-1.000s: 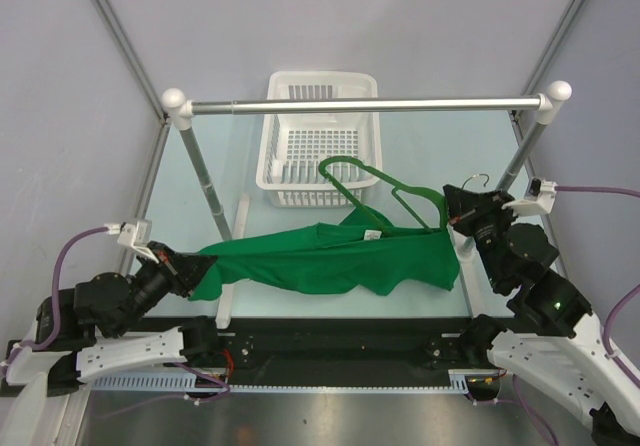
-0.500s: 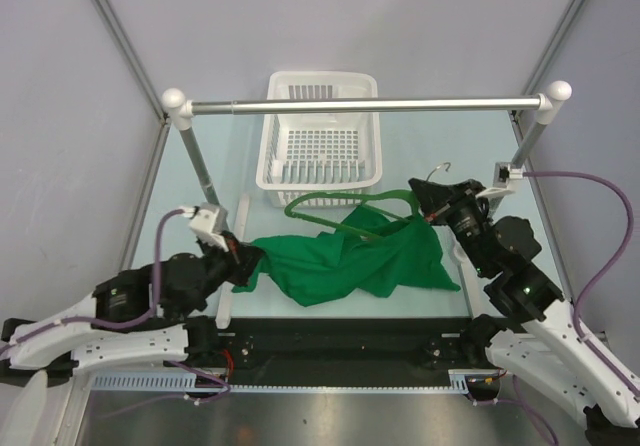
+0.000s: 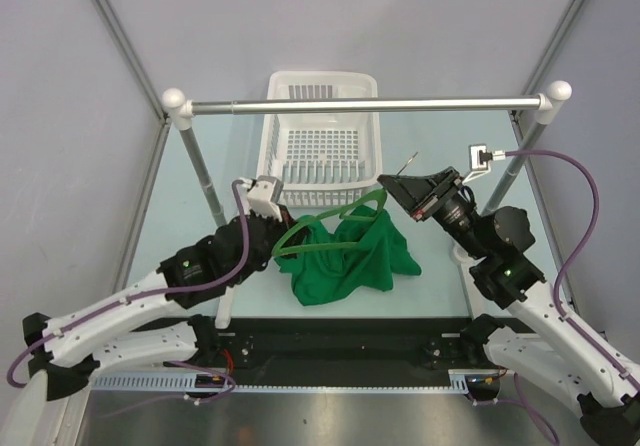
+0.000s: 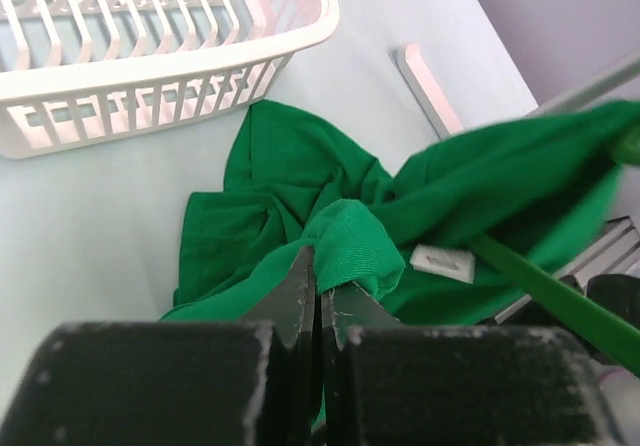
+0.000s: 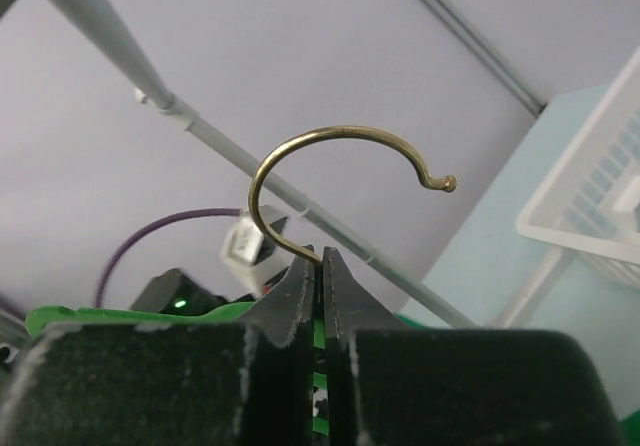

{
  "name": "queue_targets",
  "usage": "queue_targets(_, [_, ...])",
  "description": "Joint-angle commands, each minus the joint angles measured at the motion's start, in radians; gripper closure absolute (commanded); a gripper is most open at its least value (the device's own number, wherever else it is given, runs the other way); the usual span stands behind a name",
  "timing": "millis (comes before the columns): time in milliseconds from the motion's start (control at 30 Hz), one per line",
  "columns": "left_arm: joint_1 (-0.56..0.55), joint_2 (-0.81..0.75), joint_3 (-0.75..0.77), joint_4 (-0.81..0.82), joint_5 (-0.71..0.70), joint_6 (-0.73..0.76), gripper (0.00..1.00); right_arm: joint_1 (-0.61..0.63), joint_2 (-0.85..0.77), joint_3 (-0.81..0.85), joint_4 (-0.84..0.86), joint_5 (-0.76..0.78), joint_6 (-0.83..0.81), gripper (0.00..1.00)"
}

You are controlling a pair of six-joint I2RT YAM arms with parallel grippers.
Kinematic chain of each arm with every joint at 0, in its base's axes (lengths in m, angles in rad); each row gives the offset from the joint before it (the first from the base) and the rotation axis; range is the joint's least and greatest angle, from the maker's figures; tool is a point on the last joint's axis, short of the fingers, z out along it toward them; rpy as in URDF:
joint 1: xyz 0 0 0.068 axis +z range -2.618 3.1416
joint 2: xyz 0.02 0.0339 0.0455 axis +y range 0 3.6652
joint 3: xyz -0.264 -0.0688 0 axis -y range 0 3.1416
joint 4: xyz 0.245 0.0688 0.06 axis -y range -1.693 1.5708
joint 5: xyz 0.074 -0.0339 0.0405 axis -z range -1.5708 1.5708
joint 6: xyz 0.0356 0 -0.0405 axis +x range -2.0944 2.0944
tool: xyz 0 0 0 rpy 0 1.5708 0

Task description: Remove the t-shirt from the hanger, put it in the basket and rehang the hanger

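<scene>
The bright green t-shirt (image 3: 345,256) hangs bunched above the table in front of the basket; it also shows in the left wrist view (image 4: 300,181). My left gripper (image 3: 268,228) is shut on a fold of the t-shirt (image 4: 350,246) and lifts it. The thin green hanger (image 3: 322,225) still runs through the cloth, and one bar shows in the left wrist view (image 4: 550,291). My right gripper (image 3: 398,187) is shut on the hanger at the base of its brass hook (image 5: 330,156) and holds it above the table.
A white slatted basket (image 3: 320,116) stands at the back middle, its rim near the shirt (image 4: 180,61). A silver rail (image 3: 365,105) with white ball ends spans overhead on two slanted posts. A white strip (image 3: 228,266) lies on the table at the left.
Both arms have swung in toward the middle. The left gripper dragged the shirt's left end rightward, bunching the cloth. The right gripper carried the hanger left and higher.
</scene>
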Motion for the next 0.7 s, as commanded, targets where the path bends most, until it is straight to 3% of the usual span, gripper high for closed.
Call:
queue_targets(0, [0.117,0.051,-0.021,0.210,0.226,-0.027,1.00,-0.007,-0.037,0.058,0.161,-0.044,0.135,1.00])
queue_targets(267, [0.138,0.309,0.025,0.304,0.358,-0.074,1.00,-0.009,-0.033,0.049,0.320,0.030,0.233,1.00])
queue_targets(400, [0.141,0.355,0.039,0.313,0.344,-0.084,1.00,-0.010,-0.040,-0.069,0.482,0.192,0.338,1.00])
queue_targets(667, [0.163,0.378,0.094,0.281,0.344,-0.082,1.00,-0.047,-0.054,-0.120,0.402,0.346,0.450,1.00])
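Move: The left hand pinches the t-shirt and the right hand the hanger's neck. The hanger's middle is about 8 cm to the left hand's right, level ahead and some 7 cm above; from the right hand it is about 8 cm left, 2 cm back, 8 cm below. From the left hand, the t-shirt's hanging body is about 11 cm right, 1 cm back, 8 cm lower; the white basket is some 28 cm ahead, 5 cm right, 20 cm down. Rightward about 8 cm and down about 6, with some forward travel, the left hand carries its pinched bit of t-shirt in below the hanger, tipping slightly down. Meanwhile the right hand, keeping its grip on the hanger's neck, rises and draws back a little, then sinks partway and comes forward again, drifting right and rolling its left side up nearly 30 degrees. ##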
